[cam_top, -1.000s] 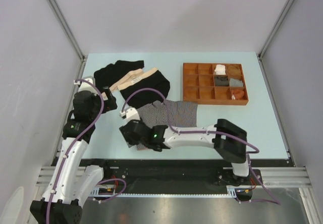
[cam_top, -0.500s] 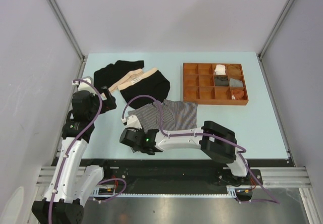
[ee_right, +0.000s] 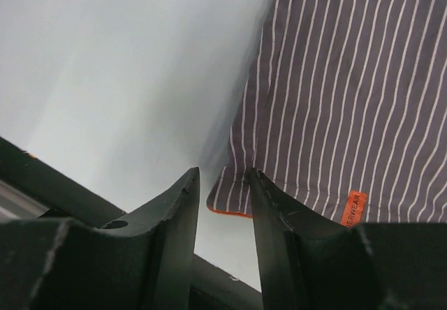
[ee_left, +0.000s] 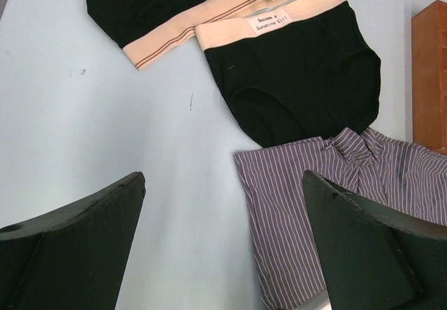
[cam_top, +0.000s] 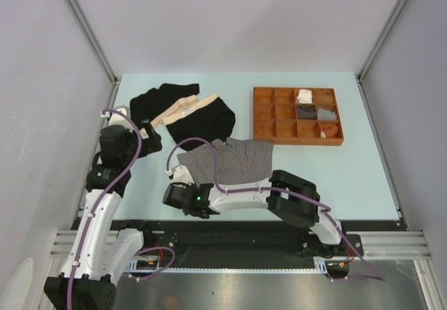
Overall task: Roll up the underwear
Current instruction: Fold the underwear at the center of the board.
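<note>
The grey pin-striped boxer [cam_top: 230, 160] lies flat at the table's middle front, its small orange tag [ee_right: 353, 207] near the hem. My right gripper [cam_top: 176, 195] is low at its near left corner. In the right wrist view that corner sits between the narrowed jaws of the right gripper [ee_right: 223, 174], with a gap still showing beside the left finger [ee_right: 174, 219]. Two black briefs with beige waistbands [cam_top: 162, 99] [cam_top: 206, 119] lie at the back left. My left gripper [ee_left: 222, 177] hovers wide open over bare table, left of the boxer [ee_left: 328, 205].
A brown compartmented tray [cam_top: 298, 138] holding a few small rolled cloths stands at the back right; its corner [ee_left: 429, 79] shows in the left wrist view. The table's near edge and black rail run just on the near side of my right gripper.
My right gripper has drawn back toward the near edge to the boxer's corner and its jaws have narrowed. The boxer shows more fully. The left arm has hardly moved.
</note>
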Controlling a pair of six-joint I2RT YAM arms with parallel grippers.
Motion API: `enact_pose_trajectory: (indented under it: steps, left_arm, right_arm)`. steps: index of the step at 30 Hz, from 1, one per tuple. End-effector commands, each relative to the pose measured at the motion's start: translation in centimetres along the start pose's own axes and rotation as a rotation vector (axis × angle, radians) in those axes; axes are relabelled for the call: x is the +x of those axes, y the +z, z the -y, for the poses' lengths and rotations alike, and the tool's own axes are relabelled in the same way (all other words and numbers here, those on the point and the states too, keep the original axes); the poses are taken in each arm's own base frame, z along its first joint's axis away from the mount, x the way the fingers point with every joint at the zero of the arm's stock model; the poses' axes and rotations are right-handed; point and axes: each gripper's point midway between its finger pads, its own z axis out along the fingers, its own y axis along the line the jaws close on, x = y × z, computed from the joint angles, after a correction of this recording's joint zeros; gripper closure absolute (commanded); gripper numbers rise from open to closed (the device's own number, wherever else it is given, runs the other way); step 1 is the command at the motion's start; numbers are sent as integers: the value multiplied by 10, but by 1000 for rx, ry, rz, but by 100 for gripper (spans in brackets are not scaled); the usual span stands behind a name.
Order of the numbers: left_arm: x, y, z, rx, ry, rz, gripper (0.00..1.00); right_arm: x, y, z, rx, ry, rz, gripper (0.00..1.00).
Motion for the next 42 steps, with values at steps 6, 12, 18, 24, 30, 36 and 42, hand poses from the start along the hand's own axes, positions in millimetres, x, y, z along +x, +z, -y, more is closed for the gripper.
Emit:
enact_pose_trajectory:
  steps: [6, 12, 18, 24, 30, 36, 42]
  left_arm:
    - [8, 9, -5, -48, -173, 1, 0]
    - [52, 48, -5, -76, -293, -61, 5]
    - [86, 79, 3, -48, -324, -193, 14]
    - [111, 103, 10, -19, -345, -253, 19]
    - [132, 130, 12, -19, -350, -326, 28]
    - [149, 140, 18, -2, -342, -388, 35]
    - [164, 140, 22, -10, -307, -427, 41]
  right_arm:
    - [-2, 6, 2, 26, 29, -13, 87]
    - [-1, -1, 12, -69, 109, -30, 100]
    - [5, -1, 10, -187, 157, -56, 100]
    - [11, 2, 0, -238, 154, -76, 100]
    - [9, 3, -1, -248, 157, -76, 100]
    - [6, 2, 1, -248, 167, -70, 100]
    - [4, 2, 1, -252, 174, -64, 100]
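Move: Right under the right fingertips, about 1 cm below and 1 cm ahead, is the near-left corner of the striped underwear, its red tag 7 cm to the hand's right and 3 cm ahead. The left hand's aim, the far-left corner, lies some 7 cm ahead, 8 cm right and 20 cm below it. Also from the left hand, the nearer black underwear's middle is 18 cm ahead and 17 cm right, the striped underwear's middle 24 cm right and 1 cm ahead, both at table height. Closing its half-open fingers, the right hand pinches the near-left corner of the striped underwear, then stays almost in place while its wrist tilts so the fingers point more to the left. The left hand drops about 19 cm towards the far-left corner, drifting some 6 cm forward and as much right, tipping its fingers steeper by roughly 20 degrees and narrowing to a bit over half open, without closing. ##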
